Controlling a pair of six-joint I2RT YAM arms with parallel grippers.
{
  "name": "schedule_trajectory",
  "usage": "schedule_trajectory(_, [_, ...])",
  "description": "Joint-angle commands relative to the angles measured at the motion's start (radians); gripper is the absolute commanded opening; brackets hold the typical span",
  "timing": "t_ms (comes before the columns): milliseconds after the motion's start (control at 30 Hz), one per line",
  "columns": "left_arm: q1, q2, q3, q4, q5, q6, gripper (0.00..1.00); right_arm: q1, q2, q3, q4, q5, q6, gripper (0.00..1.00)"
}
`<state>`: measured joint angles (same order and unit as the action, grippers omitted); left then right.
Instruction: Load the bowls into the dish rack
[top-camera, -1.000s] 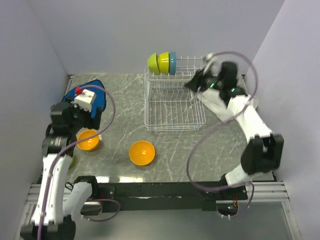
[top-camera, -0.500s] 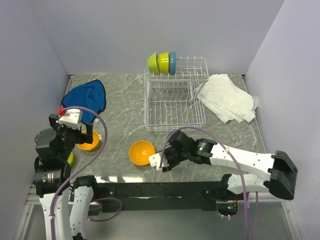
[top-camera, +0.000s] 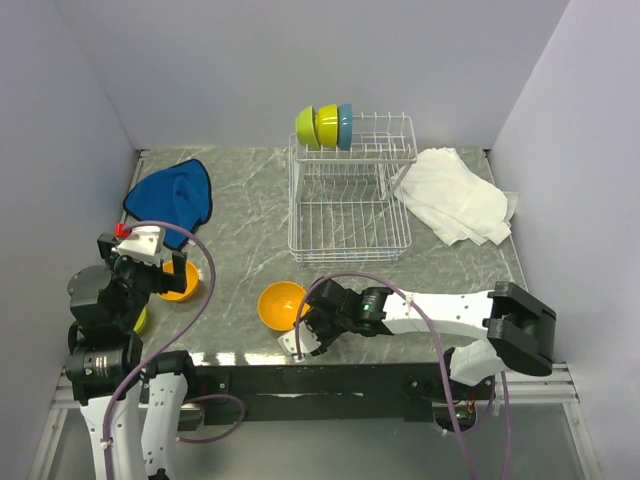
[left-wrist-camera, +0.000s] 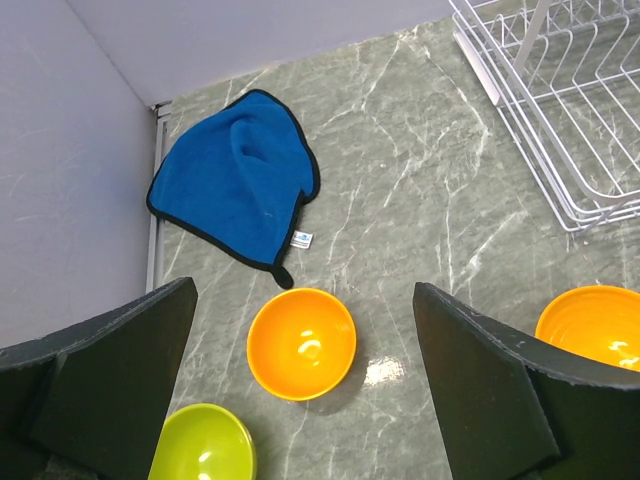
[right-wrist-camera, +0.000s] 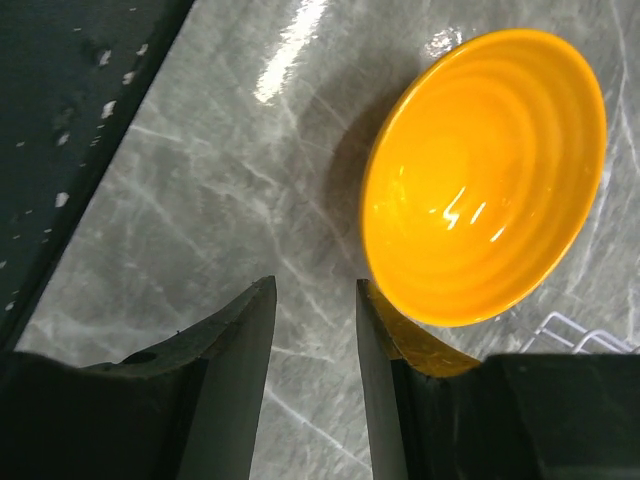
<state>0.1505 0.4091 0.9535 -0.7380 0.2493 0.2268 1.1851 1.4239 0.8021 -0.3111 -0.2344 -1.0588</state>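
Observation:
Two lime green bowls (top-camera: 316, 126) and a light blue bowl (top-camera: 346, 126) stand on edge in the raised slots of the white wire dish rack (top-camera: 350, 235). On the table lie an orange bowl (top-camera: 282, 305), a second orange bowl (top-camera: 182, 284) and a lime green bowl (top-camera: 141, 319), half hidden by my left arm. My left gripper (left-wrist-camera: 304, 290) hangs wide open above the left orange bowl (left-wrist-camera: 301, 343), holding nothing. My right gripper (right-wrist-camera: 315, 284) is low at the table's front edge, open by a narrow gap. Its right finger is beside the middle orange bowl (right-wrist-camera: 485, 175); only table shows between the fingers.
A blue cloth (top-camera: 172, 195) lies at the back left and a white towel (top-camera: 455, 205) to the right of the rack. The table's dark front edge (right-wrist-camera: 60, 120) is just on the near side of my right gripper. Grey walls close in three sides.
My right arm swung from the rack's far right down to the table's front edge beside the middle orange bowl, its jaws narrowing. My left arm drew back from over the blue cloth.

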Motion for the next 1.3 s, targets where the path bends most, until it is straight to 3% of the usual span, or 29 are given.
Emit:
schedule_trajectory(0, [0.018,-0.004,-0.005,0.018,0.025,0.009,0.97,0.005,0.038,0.069,0.053,0.020,-0.020,0.45])
schedule_trajectory(333, [0.027,0.007,-0.015,0.031,0.038,0.009,0.97,-0.005,0.023,0.088,0.006,-0.014,-0.050,0.43])
schedule_trajectory(667, [0.037,0.014,-0.021,0.042,0.044,0.006,0.97,-0.005,0.159,0.157,0.029,0.038,-0.024,0.38])
schedule_trajectory(767, [0.035,0.017,-0.024,0.046,0.044,0.003,0.97,-0.010,0.175,0.163,0.007,0.033,-0.029,0.32])
schedule_trajectory(1067, [0.035,0.016,-0.045,0.080,0.061,-0.017,0.97,-0.012,0.101,0.177,-0.031,0.024,0.000,0.00])
schedule_trajectory(1267, [0.037,0.039,-0.010,0.103,0.091,-0.018,0.97,-0.048,-0.002,0.449,-0.104,-0.003,0.168,0.00])
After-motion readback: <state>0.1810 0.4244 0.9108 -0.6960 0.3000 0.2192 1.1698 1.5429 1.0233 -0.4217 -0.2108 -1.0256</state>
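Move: The orange bowl lies open side up, its middle about 6 cm ahead of the right hand, 5 cm to its left and 3 cm lower; the near-right rim is almost between the fingers. A second orange bowl sits some 22 cm farther left of it and 5 cm farther out. The dish rack is centred about 26 cm ahead of the right hand and 8 cm to its right. From the left hand, the first bowl is about 20 cm right, level in reach, 28 cm below. The right fingers close from nearly half open and pinch the orange bowl's near-right rim, after the hand has eased about 3 cm left and 2 cm forward towards it and dipped roughly 1 cm. With the rim gripped, the hand rises quickly, some 4 cm, its wrist hardly turning. ##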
